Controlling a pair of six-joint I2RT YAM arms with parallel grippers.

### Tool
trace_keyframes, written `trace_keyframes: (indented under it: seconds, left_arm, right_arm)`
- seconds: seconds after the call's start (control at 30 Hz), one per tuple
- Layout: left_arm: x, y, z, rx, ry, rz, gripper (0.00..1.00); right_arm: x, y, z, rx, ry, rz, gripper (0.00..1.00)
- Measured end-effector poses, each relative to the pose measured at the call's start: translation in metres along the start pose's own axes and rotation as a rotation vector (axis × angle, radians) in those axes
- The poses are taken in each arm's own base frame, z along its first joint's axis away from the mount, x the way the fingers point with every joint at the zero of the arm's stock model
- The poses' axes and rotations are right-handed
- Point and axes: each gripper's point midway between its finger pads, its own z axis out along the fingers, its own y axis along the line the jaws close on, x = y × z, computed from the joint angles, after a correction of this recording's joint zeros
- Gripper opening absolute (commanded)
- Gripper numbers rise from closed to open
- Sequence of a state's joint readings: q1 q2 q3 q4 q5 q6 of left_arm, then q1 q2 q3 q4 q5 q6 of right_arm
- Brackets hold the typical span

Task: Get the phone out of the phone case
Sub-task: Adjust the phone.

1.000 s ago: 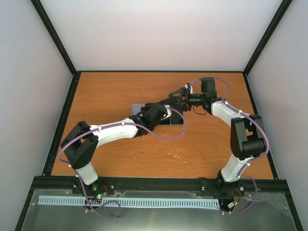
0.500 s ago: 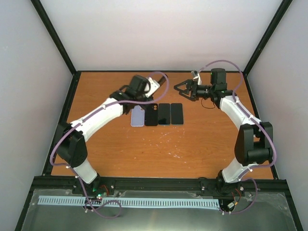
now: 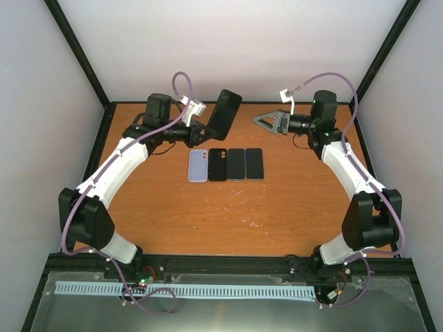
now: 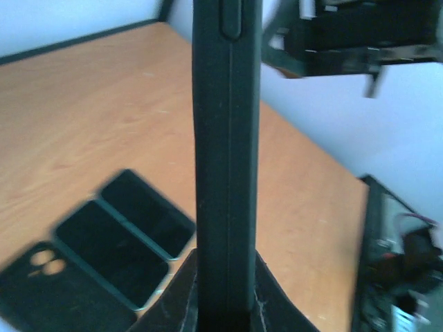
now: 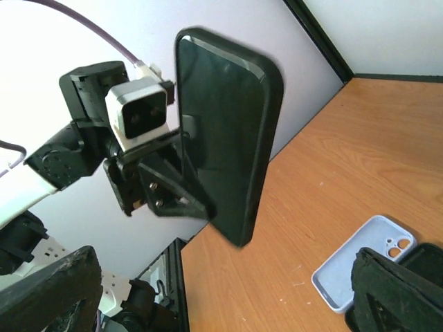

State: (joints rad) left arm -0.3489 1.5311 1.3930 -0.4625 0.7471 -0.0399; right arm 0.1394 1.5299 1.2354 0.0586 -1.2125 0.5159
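Note:
My left gripper [image 3: 206, 128] is shut on a black phone in its black case [image 3: 223, 114] and holds it upright above the back of the table. In the left wrist view the cased phone [image 4: 227, 152] stands edge-on between my fingers [image 4: 173, 297]. My right gripper [image 3: 266, 121] is open and empty, a short way to the right of the phone and facing it. The right wrist view shows the phone's glossy face [image 5: 225, 131] ahead, clamped by the left gripper [image 5: 163, 187], with my own fingertips [image 5: 48, 290] spread wide at the bottom corners.
A row lies flat mid-table: a lilac case [image 3: 199, 166], a black case [image 3: 218, 164] and two dark phones [image 3: 237, 164] [image 3: 254, 163]. A black frame borders the table, with white walls close behind.
My left gripper has moved almost straight up, raising the cased phone. My right gripper has drawn back to the right and opened.

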Motion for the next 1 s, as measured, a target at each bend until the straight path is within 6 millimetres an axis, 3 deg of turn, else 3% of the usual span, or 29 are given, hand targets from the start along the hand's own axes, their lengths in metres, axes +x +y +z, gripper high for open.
trace_keyframes:
  seconds: [0.13,0.33,0.8,1.0]
  left_arm:
    - [0.005,-0.033,-0.001,0.2,-0.005,-0.022,0.01]
    - [0.011,-0.059,-0.005,0.377,0.001,-0.045,0.01]
    - [0.025,-0.085,-0.004,0.512,0.038,-0.055,0.01]
    - [0.027,-0.085,-0.003,0.509,0.04,-0.049,0.01]
  right_arm:
    - [-0.001,0.009,0.006,-0.03,0.003,-0.029,0.9]
    - [0.001,0.024,0.019,-0.076,0.017,-0.048,0.76]
    - [0.005,0.051,0.035,-0.157,0.044,-0.064,0.33]
    - [0.007,0.056,0.038,-0.176,0.055,-0.051,0.07]
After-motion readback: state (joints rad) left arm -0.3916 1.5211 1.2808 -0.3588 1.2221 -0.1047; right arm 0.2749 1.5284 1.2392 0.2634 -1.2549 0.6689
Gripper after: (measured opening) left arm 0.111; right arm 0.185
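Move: The left hand holds the phone near its lower end. The phone's middle is about 4 cm ahead, 5 cm right and 3 cm above that hand; the open right gripper is some 18 cm right, 3 cm ahead and 3 cm higher. From the right hand, the phone's middle lies about 12 cm left, 1 cm ahead and 2 cm up. About 28 cm below the left hand, the black case lies 2 cm right and the purple case 6 cm left, both 2 cm back. The right fingers, wide open, close almost fully around the phone's free right edge near its upper end, taking a pinch on it as that hand goes about 5 cm left, then less far back and up. The left hand keeps its own pinch and brings the phone in, swinging back about 8 cm and some way right while turning roughly 25 degrees clockwise, then holds nearly still. ##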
